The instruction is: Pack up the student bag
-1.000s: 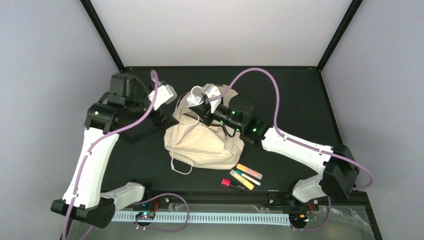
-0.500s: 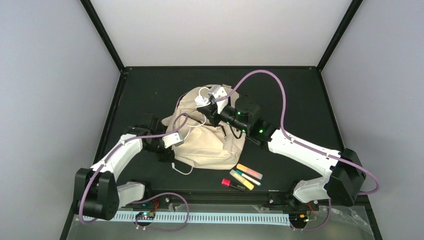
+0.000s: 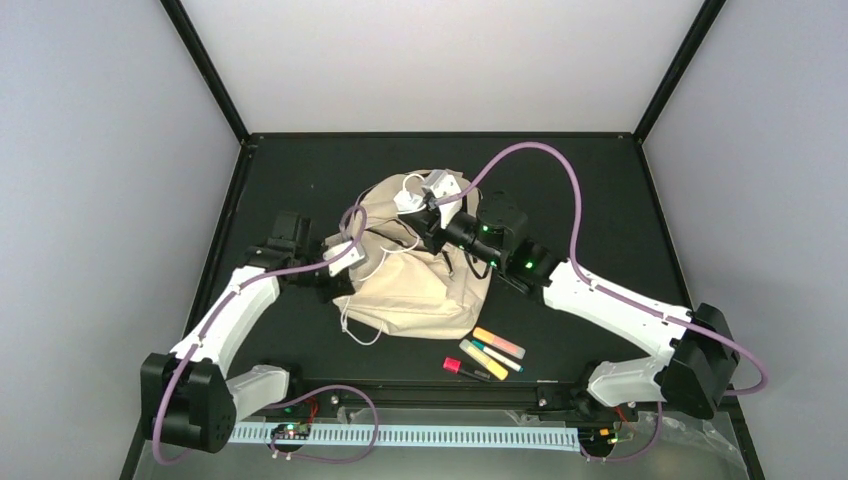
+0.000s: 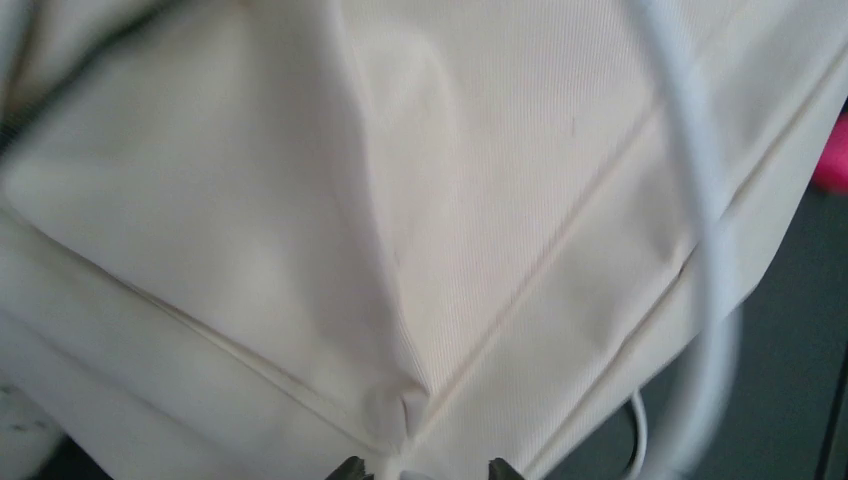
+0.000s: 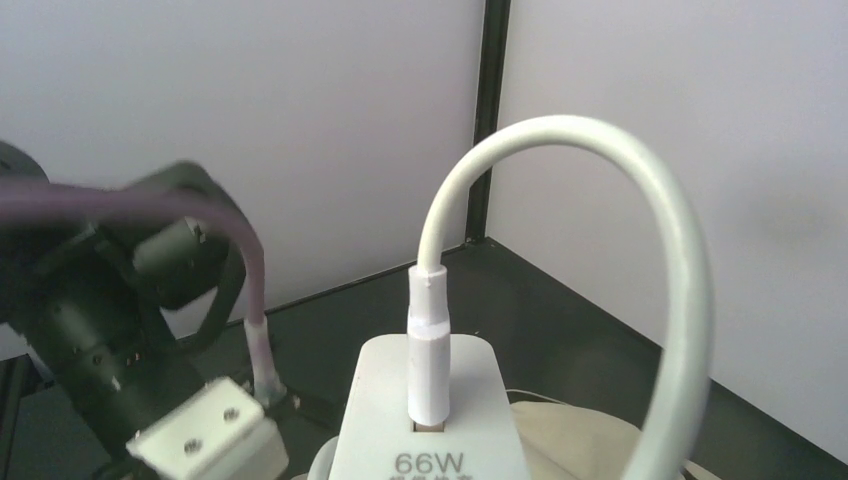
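The student bag (image 3: pixel 415 285), a cream fabric backpack, lies in the middle of the black table. My left gripper (image 3: pixel 357 256) is at its left edge; in the left wrist view its fingertips (image 4: pixel 350 467) pinch a gathered fold of the bag's fabric (image 4: pixel 400 300). My right gripper (image 3: pixel 416 203) hovers over the bag's far end, shut on a white charger (image 3: pixel 405 197) marked 66W (image 5: pixel 432 420). The charger's white cable (image 5: pixel 560 140) loops up from its plug, and the cable (image 3: pixel 362 330) trails across the bag to its near left corner.
Near the table's front edge, right of the bag, lie an orange highlighter (image 3: pixel 498 342), a yellow one (image 3: pixel 484 359), a white pen (image 3: pixel 499 358) and a red-capped marker (image 3: pixel 460 368). Black frame posts (image 5: pixel 490 120) and grey walls enclose the table.
My left arm swung down from the back left to the bag's left edge and closed on its fabric. The right arm drifted slightly right, still holding the charger.
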`<state>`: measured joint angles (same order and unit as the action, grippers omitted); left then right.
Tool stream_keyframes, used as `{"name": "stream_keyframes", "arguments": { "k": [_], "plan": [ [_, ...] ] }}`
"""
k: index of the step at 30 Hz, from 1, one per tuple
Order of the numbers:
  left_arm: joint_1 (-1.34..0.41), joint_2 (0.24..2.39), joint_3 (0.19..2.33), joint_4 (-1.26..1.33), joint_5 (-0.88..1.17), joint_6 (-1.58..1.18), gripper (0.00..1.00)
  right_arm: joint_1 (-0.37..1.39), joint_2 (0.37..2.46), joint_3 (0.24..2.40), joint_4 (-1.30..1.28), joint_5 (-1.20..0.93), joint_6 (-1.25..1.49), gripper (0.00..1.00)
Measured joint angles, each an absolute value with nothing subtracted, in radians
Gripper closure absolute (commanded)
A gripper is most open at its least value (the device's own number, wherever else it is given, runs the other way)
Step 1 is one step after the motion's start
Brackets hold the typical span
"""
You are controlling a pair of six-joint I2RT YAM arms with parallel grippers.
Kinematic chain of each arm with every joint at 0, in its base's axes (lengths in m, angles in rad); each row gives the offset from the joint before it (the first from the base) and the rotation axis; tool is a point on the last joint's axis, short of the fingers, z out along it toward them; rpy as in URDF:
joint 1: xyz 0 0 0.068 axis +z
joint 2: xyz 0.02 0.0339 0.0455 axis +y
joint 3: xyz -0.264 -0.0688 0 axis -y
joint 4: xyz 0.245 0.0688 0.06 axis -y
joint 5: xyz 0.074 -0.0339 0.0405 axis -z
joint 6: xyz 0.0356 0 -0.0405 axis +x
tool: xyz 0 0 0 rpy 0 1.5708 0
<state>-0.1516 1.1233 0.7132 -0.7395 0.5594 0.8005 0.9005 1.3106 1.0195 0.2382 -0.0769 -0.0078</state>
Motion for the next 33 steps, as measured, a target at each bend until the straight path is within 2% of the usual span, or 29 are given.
{"name": "stream_keyframes", "arguments": {
  "k": [1, 3, 4, 12, 19, 26, 29, 33],
  "plan": [
    [-0.152, 1.119, 0.742, -0.744, 0.579, 0.791, 0.75, 0.9, 1.308, 1.019, 0.238, -0.078, -0.01, 0.95],
    [-0.152, 1.112, 0.78, -0.744, 0.616, 0.773, 0.97, 0.898, 1.305, 1.019, 0.238, -0.078, -0.011, 0.95],
    [-0.152, 1.112, 0.788, -0.744, 0.632, 0.765, 0.98, 0.897, 1.304, 1.019, 0.237, -0.078, -0.012, 0.95],
    [-0.152, 1.113, 0.913, -0.882, 0.66, 0.769, 0.98, 0.891, 1.237, 1.002, 0.201, -0.092, -0.039, 0.95],
    [-0.16, 1.121, 1.36, -0.981, 0.769, 0.693, 0.98, 0.879, 1.168, 1.021, 0.145, -0.195, -0.105, 0.91],
    [-0.292, 1.234, 1.862, -0.992, 0.852, 0.601, 0.98, 0.878, 1.166, 1.133, 0.069, -0.3, -0.186, 0.88],
    [-0.338, 1.289, 1.959, -0.965, 0.875, 0.559, 0.99, 0.868, 1.166, 1.167, 0.063, -0.326, -0.204, 0.86],
    [-0.369, 1.357, 1.969, -0.913, 0.907, 0.511, 0.98, 0.844, 1.177, 1.18, 0.081, -0.337, -0.202, 0.82]
  ]
}}
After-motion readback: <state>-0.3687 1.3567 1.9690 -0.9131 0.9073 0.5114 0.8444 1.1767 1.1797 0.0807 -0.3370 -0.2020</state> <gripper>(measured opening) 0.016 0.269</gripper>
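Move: The white charger, already in the right fingers, is about 14 cm to the right of the left hand, some 5 cm farther out and 23 cm higher. Its cable's loose loop lies roughly 3 cm right, 2 cm nearer and 10 cm below the left fingers; the bag's middle is about 15 cm right, 10 cm ahead and 6 cm below them. From the right hand, the bag's open pocket is roughly 11 cm ahead, 3 cm left and 26 cm below. Rising about 40 cm off the bag's near left side, the left hand also swings some 11 cm right towards the charger, wrist turning up and its nearly closed fingers shutting fully, seemingly on the cable, which it pulls up. The right hand keeps its grip on the charger, lifting it about 9 cm while drawing back 5 cm and tipping its fingers upward. ##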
